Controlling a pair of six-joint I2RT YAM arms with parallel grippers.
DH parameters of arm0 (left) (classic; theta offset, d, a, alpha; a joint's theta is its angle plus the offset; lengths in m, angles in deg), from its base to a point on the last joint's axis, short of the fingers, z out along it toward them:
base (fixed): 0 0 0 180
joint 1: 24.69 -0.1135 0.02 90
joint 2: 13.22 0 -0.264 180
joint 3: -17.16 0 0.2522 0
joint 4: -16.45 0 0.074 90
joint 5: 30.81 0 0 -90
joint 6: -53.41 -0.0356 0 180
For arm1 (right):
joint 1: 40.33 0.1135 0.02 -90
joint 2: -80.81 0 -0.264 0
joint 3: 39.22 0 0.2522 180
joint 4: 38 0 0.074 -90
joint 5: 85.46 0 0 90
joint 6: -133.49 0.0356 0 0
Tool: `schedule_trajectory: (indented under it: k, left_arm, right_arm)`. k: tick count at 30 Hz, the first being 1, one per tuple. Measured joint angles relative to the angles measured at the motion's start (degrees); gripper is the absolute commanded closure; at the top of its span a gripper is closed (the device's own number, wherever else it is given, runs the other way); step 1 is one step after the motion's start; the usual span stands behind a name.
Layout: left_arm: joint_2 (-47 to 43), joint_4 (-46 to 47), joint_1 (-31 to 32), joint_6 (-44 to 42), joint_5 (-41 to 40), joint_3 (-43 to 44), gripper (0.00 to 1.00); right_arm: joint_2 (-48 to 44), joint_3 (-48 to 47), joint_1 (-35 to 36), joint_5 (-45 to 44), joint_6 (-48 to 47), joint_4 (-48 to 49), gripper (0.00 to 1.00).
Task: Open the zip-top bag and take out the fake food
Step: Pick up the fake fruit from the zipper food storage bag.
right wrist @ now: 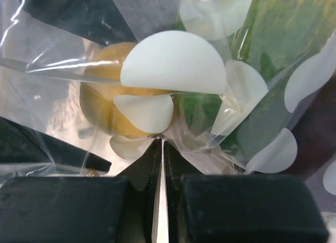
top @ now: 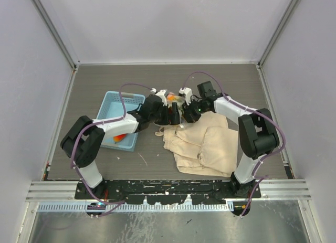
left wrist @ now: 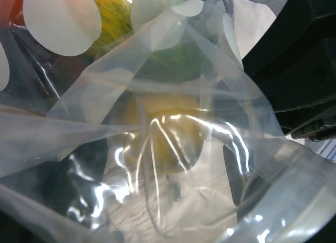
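Observation:
The zip-top bag [top: 176,103], clear with white oval spots, hangs between my two grippers above the table. In the left wrist view its crinkled film [left wrist: 157,75] fills the frame. Fake food shows inside it: a yellow-orange fruit [left wrist: 168,133] and a green piece [left wrist: 178,59]. The right wrist view shows the same yellow-orange fruit [right wrist: 102,98] and green piece [right wrist: 273,59]. My right gripper [right wrist: 160,141] is shut on a fold of the bag's film. My left gripper [left wrist: 143,167] is open, its dark fingers [left wrist: 235,169] wide apart and dim behind the film.
A light blue basket [top: 112,107] stands at the left with an orange piece [top: 119,137] in it. A beige cloth bag [top: 205,143] lies crumpled under and in front of the right arm. Grey walls close in the table on three sides.

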Motion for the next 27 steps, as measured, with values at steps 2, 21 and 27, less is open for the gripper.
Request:
schedule_trajectory:
  k: [2,21,27]
  left_arm:
    - [0.0,0.0,0.0,-0.1,0.4,-0.1,0.08]
    - [-0.3,-0.6,0.0,-1.1,1.3,-1.7,0.40]
    - [-2.7,-2.6,0.0,-2.1,0.7,-1.8,0.58]
  right_arm:
    - [0.7,0.0,-0.1,1.3,0.9,0.2,0.88]
    - [2.4,0.0,-1.4,8.6,4.6,1.4,0.87]
    - [2.4,0.0,-1.4,8.6,4.6,1.4,0.87]
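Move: The orange fruit the left hand is after sits inside the bag just off its open fingers, about 3 cm to the right, 1 cm ahead and some 3 cm below. The green striped fruit lies roughly 4 cm ahead and 2 cm to the right of that hand, the red-orange fruit about 7 cm ahead and 2 cm to the left. From the right hand, which already grips the bag's plastic, the orange fruit is some 3 cm left, level with it front to back, and 2 cm lower. Down and back by just over 1 cm, the left hand settles with its fingers in the bag, then closes from almost fully open to a bit over half around the orange fruit, rising about 1 cm as they come in. The right hand keeps its pinch on the plastic, eases some 1.5 cm left and back while rolling about 10 degrees, then holds still. ##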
